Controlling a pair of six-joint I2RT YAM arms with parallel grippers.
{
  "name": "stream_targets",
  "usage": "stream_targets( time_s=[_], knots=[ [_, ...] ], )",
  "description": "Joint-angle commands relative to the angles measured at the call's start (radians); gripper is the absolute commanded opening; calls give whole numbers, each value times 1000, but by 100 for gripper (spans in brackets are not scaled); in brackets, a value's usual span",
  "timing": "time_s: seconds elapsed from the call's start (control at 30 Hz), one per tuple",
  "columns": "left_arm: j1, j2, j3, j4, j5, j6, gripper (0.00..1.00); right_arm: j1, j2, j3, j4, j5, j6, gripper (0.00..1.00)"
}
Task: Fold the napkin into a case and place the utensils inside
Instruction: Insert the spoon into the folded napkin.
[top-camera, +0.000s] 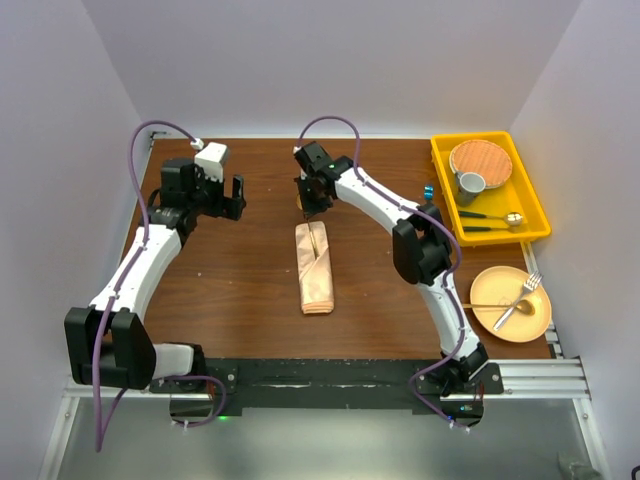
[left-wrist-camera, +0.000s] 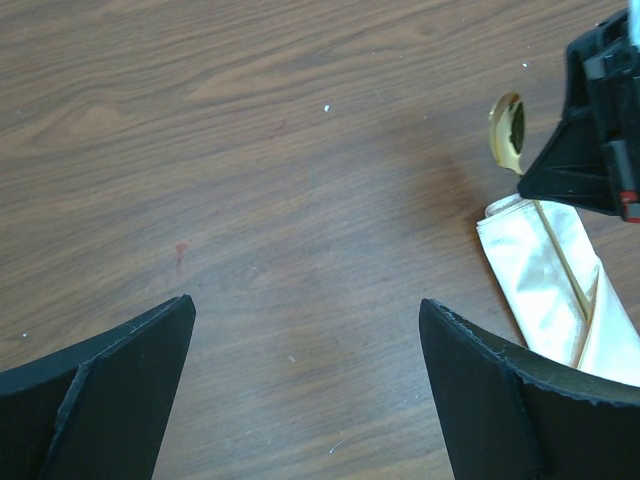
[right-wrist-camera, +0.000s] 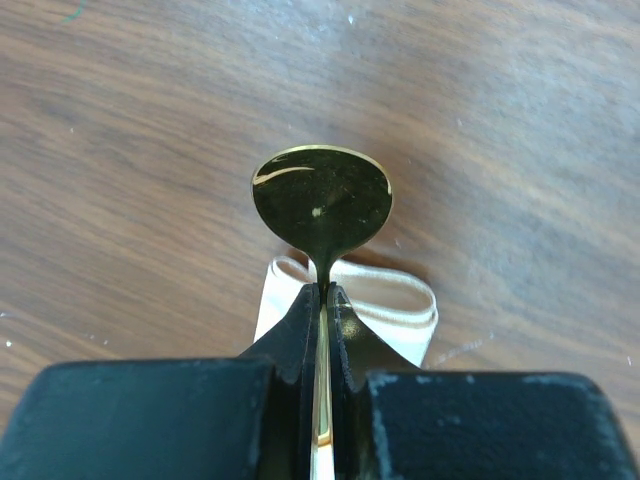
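Note:
The napkin lies folded into a narrow peach satin case (top-camera: 316, 268) at mid-table, its open end (right-wrist-camera: 400, 305) pointing away from the arm bases. My right gripper (right-wrist-camera: 322, 295) is shut on the handle of a gold spoon (right-wrist-camera: 322, 205) just above that open end, with the bowl sticking out past the fingertips. The left wrist view shows the spoon bowl (left-wrist-camera: 507, 130) and the case (left-wrist-camera: 550, 290) at its right. My left gripper (left-wrist-camera: 307, 320) stands wide open over bare wood, left of the case, holding nothing. A silver fork (top-camera: 522, 295) lies on a round plate (top-camera: 535, 322).
A yellow tray (top-camera: 530, 190) at the back right holds a wood-toned plate (top-camera: 480, 158), a grey cup (top-camera: 470, 184) and dark-handled cutlery (top-camera: 490, 218). A small blue object (top-camera: 428, 191) stands beside the tray. The table's far edge meets the wall.

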Motion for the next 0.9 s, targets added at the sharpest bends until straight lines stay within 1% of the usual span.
stream_targets(
  time_s=[0.0, 0.2, 0.43, 0.87],
  knots=[
    [12, -31, 1, 39, 3, -21, 100, 6, -109, -42, -20, 25, 42, 0],
    [12, -32, 2, 38, 6, -22, 100, 6, -128, -103, -26, 20, 53, 0],
    [12, -34, 1, 30, 8, -22, 100, 6, -119, -137, -38, 6, 67, 0],
    [12, -46, -15, 32, 12, -27, 100, 3, -143, -200, -71, -6, 153, 0]
  ],
)
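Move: The right hand holds the gold spoon by its handle just above the napkin's far end. From this hand, the middle of the folded napkin lies about 10 cm back, 2 cm to the right and 6 cm below; the slanting flap edge where the handle enters is some 7 cm back and 2 cm right. A small blue item stands roughly 28 cm to the right and 6 cm ahead. From the left hand, the napkin is about 10 cm back, 14 cm right, 18 cm down. Keep the right fingers shut on the spoon handle and draw it back and to the right over the napkin, about 5 cm in all, to push the handle's end in under the slanting flap. Rise very slightly at first, then sink about 4 cm towards the cloth while tipping the fingers some 10 degrees more steeply down, with a slight clockwise turn. ##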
